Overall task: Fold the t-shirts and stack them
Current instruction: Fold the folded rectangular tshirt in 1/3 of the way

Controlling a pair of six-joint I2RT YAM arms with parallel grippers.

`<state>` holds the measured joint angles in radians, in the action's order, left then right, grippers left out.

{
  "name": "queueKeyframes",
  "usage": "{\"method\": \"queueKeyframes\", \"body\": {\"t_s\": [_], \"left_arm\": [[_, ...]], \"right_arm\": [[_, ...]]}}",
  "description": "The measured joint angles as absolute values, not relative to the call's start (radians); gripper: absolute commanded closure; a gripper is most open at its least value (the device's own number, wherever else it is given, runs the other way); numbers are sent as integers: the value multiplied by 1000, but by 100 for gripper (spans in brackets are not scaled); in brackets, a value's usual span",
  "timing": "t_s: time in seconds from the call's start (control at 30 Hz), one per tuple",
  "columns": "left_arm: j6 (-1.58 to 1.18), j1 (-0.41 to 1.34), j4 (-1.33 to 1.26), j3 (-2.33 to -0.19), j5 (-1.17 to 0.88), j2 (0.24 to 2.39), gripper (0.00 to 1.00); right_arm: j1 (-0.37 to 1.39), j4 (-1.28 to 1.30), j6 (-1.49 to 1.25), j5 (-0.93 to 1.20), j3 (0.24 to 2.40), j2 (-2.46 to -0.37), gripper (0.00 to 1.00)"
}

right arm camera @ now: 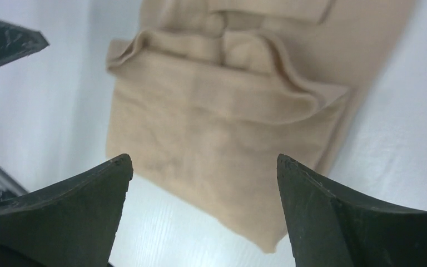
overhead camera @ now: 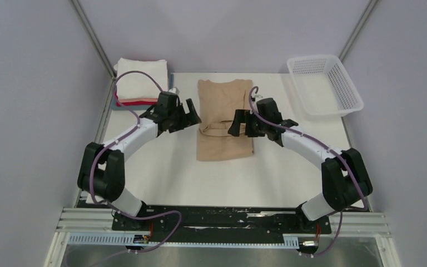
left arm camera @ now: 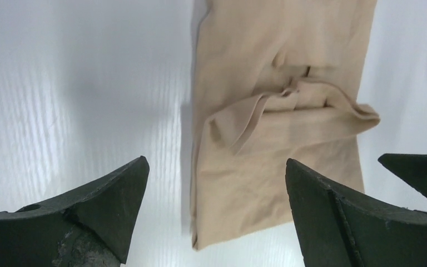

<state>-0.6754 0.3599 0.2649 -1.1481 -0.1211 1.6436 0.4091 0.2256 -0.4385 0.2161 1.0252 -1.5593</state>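
A tan t-shirt lies on the white table, folded into a long strip with a bunched fold across its middle. My left gripper hovers at the strip's left edge and my right gripper over its right side; both are open and hold nothing. In the left wrist view the tan t-shirt lies below the open left gripper. In the right wrist view its near corner sits between the spread fingers of the right gripper. A stack of folded t-shirts, cream-white on top with red and blue-grey edges, rests at the back left.
A white plastic mesh basket stands at the back right corner. Grey walls close in the table on the left, back and right. Both arm bases are bolted to a rail at the near edge.
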Motion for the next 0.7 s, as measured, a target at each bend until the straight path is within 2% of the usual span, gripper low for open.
{"method": "queueKeyframes", "body": {"t_s": [0.13, 0.37, 0.7], "left_arm": [[-694, 360, 264, -954, -102, 1470, 0], [-754, 360, 279, -665, -88, 1247, 0], [-805, 360, 287, -552, -108, 1126, 0]], "right_arm": [[517, 212, -386, 271, 978, -1531, 0], [555, 184, -363, 278, 1030, -1713, 0], [543, 124, -323, -24, 1407, -1993, 0]]}}
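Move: The shirt's near-left corner is about 14 cm back from the left hand, 1 cm right and 9 cm below; the clothes stack is some 21 cm ahead and 22 cm left. From the right hand, the folded flap's loose edge is about 6 cm ahead, 6 cm left and 8 cm down. The shirt's far edge is 21 cm beyond the flap edge, and its near-right corner is 8 cm back and 5 cm right of the right hand. Back and down along the shirt's left side, the left hand draws some 15 cm, drifting left, to hover open beside the near-left corner. The right hand swings back and left while sinking about 6 cm over the folded flap, then sweeps forward about 14 cm, rising slightly, fingers wide open and wrist tipping up, to just over the flap's edge. ##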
